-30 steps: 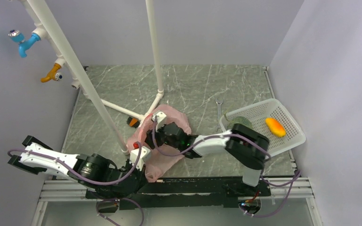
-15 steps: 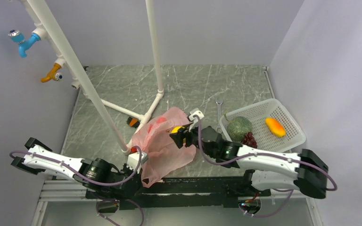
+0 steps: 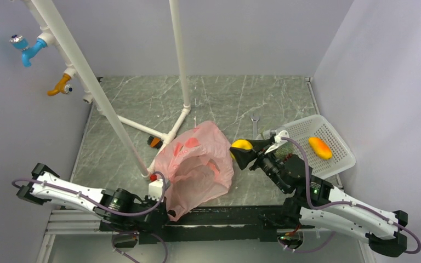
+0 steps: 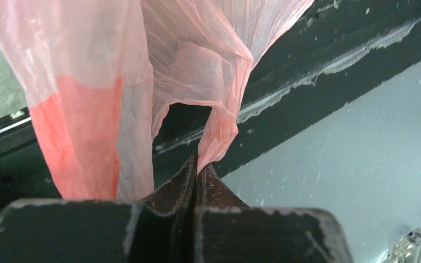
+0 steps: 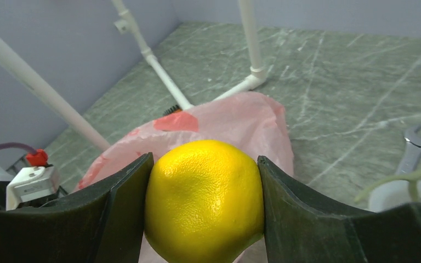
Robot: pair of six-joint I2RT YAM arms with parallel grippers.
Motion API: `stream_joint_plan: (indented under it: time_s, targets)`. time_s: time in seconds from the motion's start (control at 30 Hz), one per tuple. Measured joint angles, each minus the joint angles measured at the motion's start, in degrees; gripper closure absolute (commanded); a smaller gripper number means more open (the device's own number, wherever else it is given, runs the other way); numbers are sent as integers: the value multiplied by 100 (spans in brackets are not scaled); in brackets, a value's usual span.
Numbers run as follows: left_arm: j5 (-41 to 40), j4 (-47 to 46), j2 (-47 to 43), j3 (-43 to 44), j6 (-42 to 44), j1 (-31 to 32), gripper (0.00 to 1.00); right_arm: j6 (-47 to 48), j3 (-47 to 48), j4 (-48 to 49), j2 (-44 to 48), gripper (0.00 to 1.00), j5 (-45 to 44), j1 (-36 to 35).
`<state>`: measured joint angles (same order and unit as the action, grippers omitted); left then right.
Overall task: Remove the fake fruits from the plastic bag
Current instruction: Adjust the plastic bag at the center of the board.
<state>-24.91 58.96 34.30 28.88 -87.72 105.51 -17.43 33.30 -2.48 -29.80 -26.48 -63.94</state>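
The pink plastic bag (image 3: 197,164) lies crumpled near the table's front edge, its mouth sagging open. My left gripper (image 3: 169,210) is shut on a thin fold of the plastic bag (image 4: 219,131) at its near corner; in the left wrist view the left gripper (image 4: 197,164) pinches that fold. To the right of the bag my right gripper (image 3: 245,153) is shut on a round yellow fruit (image 3: 242,146), held above the table. The right wrist view shows the yellow fruit (image 5: 204,200) filling the right gripper (image 5: 204,205). An orange fruit (image 3: 319,147) lies in the basket.
A white mesh basket (image 3: 329,125) stands at the right, partly behind my right arm. A wrench (image 3: 254,121) lies on the table between bag and basket. White pipes (image 3: 181,66) rise behind the bag, with an orange-and-black brush (image 3: 154,142) at their foot.
My right gripper has come out of the bag with the yellow fruit and swung right toward the basket. The bag has shifted and spread. The left gripper keeps its pinch.
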Motion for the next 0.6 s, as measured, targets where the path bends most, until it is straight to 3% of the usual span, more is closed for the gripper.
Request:
stream_joint_plan:
  time_s: [0.23,0.5,0.6]
  targets:
    - [199,-1036,1043,33,780,-979,100,50,236,-927,-90,91,-772,0]
    - [863,-1840,2809,2044,3165,-2802,100,-205,562,-1937,-107,92,-1725,0]
    - [1176,-2046,3357,2601,3821,-3224,90,-586,916,-2505,-98,91,-2201,0]
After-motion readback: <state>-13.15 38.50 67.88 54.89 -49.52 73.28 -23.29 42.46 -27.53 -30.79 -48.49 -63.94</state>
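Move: The board's centre, where the bag is to go, lies about 28 cm ahead and 12 cm right of the left hand; the bag's body is some 17 cm ahead and 10 cm right, the pipe's near corner 15 cm ahead and 9 cm left. For the right hand, the basket's middle is about 7 cm ahead, 30 cm right and 25 cm below; the wrench lies 15 cm ahead and 11 cm right. Rightward and forward, the left arm drags the plastic bag by the handle it keeps pinched, about 12 cm right and 10 cm forward, dipping slightly first and then rising some 7 cm, towards the board's centre. Meanwhile the right hand keeps its grip on the yellow fruit and drifts about 7 cm right towards the basket, sinking slightly and swinging some 20 degrees clockwise. ##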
